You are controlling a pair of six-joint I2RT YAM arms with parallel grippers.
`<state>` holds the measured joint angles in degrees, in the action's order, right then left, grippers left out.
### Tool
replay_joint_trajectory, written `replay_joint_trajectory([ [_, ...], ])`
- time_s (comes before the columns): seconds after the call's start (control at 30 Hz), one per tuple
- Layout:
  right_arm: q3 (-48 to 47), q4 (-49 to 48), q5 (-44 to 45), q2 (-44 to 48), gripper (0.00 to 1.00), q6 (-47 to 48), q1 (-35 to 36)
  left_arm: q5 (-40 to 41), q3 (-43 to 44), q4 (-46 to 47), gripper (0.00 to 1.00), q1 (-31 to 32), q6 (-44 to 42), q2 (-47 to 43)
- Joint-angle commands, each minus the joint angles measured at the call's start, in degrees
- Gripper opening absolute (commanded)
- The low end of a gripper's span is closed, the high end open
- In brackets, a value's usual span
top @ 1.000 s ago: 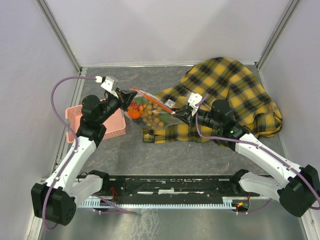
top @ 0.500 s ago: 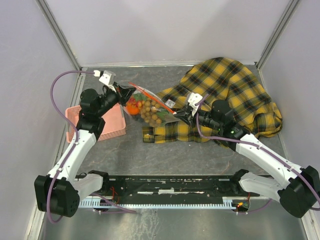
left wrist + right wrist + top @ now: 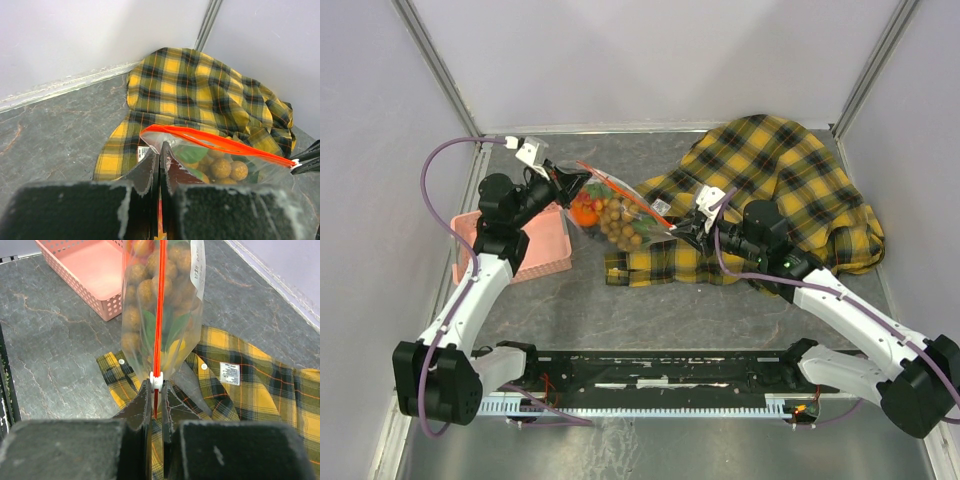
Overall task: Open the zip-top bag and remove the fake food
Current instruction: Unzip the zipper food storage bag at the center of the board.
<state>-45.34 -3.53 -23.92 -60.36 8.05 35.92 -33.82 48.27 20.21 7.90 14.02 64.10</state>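
The zip-top bag (image 3: 617, 214) is clear plastic with a red-orange zip strip (image 3: 220, 143) and hangs stretched between both grippers above the table. The fake food shows through it as tan-brown grape balls (image 3: 134, 295), green leaves (image 3: 191, 153) and an orange fruit (image 3: 585, 213). My left gripper (image 3: 582, 181) is shut on the bag's left top corner, its fingertips (image 3: 161, 148) pinching the plastic just under the strip. My right gripper (image 3: 677, 228) is shut on the strip's other end, gripping at the white slider (image 3: 156, 380). The strip gapes slightly in the left wrist view.
A yellow-black plaid cloth (image 3: 780, 190) lies crumpled at the back right, reaching under the bag. A pink perforated basket (image 3: 552, 246) sits at the left by the wall. White walls (image 3: 650, 60) close in the back and both sides.
My left gripper has moved slightly toward the back with its corner of the bag. The right gripper has hardly moved.
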Motion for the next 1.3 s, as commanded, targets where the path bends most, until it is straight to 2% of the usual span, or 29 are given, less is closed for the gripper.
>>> replay_joint_trajectory([
  [0.0, -2.56, 0.81, 0.8, 1.06, 0.02, 0.38, -0.09, -1.56, 3.19, 7.57, 0.03, -1.05, 2.39, -0.03],
  [0.77, -2.48, 8.32, 1.37, 4.19, 0.02, 0.13, 0.46, -5.06, 3.36, 7.04, 0.03, -2.12, 3.92, -0.58],
  [0.93, -2.59, 9.92, 0.4, 4.69, 0.04, -0.31, 0.55, -8.85, 2.84, 8.7, 0.03, -2.09, 6.57, -0.09],
  [0.97, -2.68, 10.05, -0.04, 4.8, 0.08, -0.47, 0.59, -10.09, 2.81, 9.45, 0.03, -2.1, 7.5, 0.32],
  [1.03, -2.83, 10.07, -0.78, 5.17, 0.39, -1.49, 0.56, -12.85, 2.58, 10.73, 0.03, -1.87, 9.57, 0.94],
  [1.07, -3.01, 9.92, -1.75, 5.48, 0.59, -2.07, 0.6, -13.91, 2.25, 12.25, 0.03, -1.5, 10.44, 1.21],
  [1.1, -3.25, 9.52, -2.89, 5.78, 0.7, -2.81, 0.57, -14.72, 1.66, 13.24, 0.03, -1.16, 10.91, 1.36],
  [1.17, -4.55, 9.61, -4.19, 6.54, 0.82, -3.73, 0.55, -15.88, 0.25, 15.19, 0.03, -0.24, 10.34, 1.28],
  [1.27, -7.17, 8.54, -3.75, 7.33, 0.93, -6.09, 0.59, -17.59, -1.96, 17.15, 0.03, 1.87, 7.82, 0.91],
])
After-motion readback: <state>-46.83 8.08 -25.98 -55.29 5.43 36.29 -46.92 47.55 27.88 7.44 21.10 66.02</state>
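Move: The white zip slider is still pinched in my right fingertips, at the near right end of the zip strip, only about 1 cm ahead and 1 cm left of the hand point. From that hand the potatoes in the bag lie some 11 cm left, 2 cm ahead and 8 cm down, and the orange about 18 cm left, 4 cm ahead and 8 cm down. From my left hand, shut on the bag's other top corner, the slider is roughly 16 cm right, 10 cm back and 6 cm lower. I keep the slider pinched and ease my right hand back, right and a little down, away from the left. Then I spread those fingers wide, let the slider go and carry on back, about 3 cm in all, rising at the end. My left hand keeps its pinch, drifts slowly, then swings some 3 cm right and 3 cm back, turning about 13 degrees clockwise. ##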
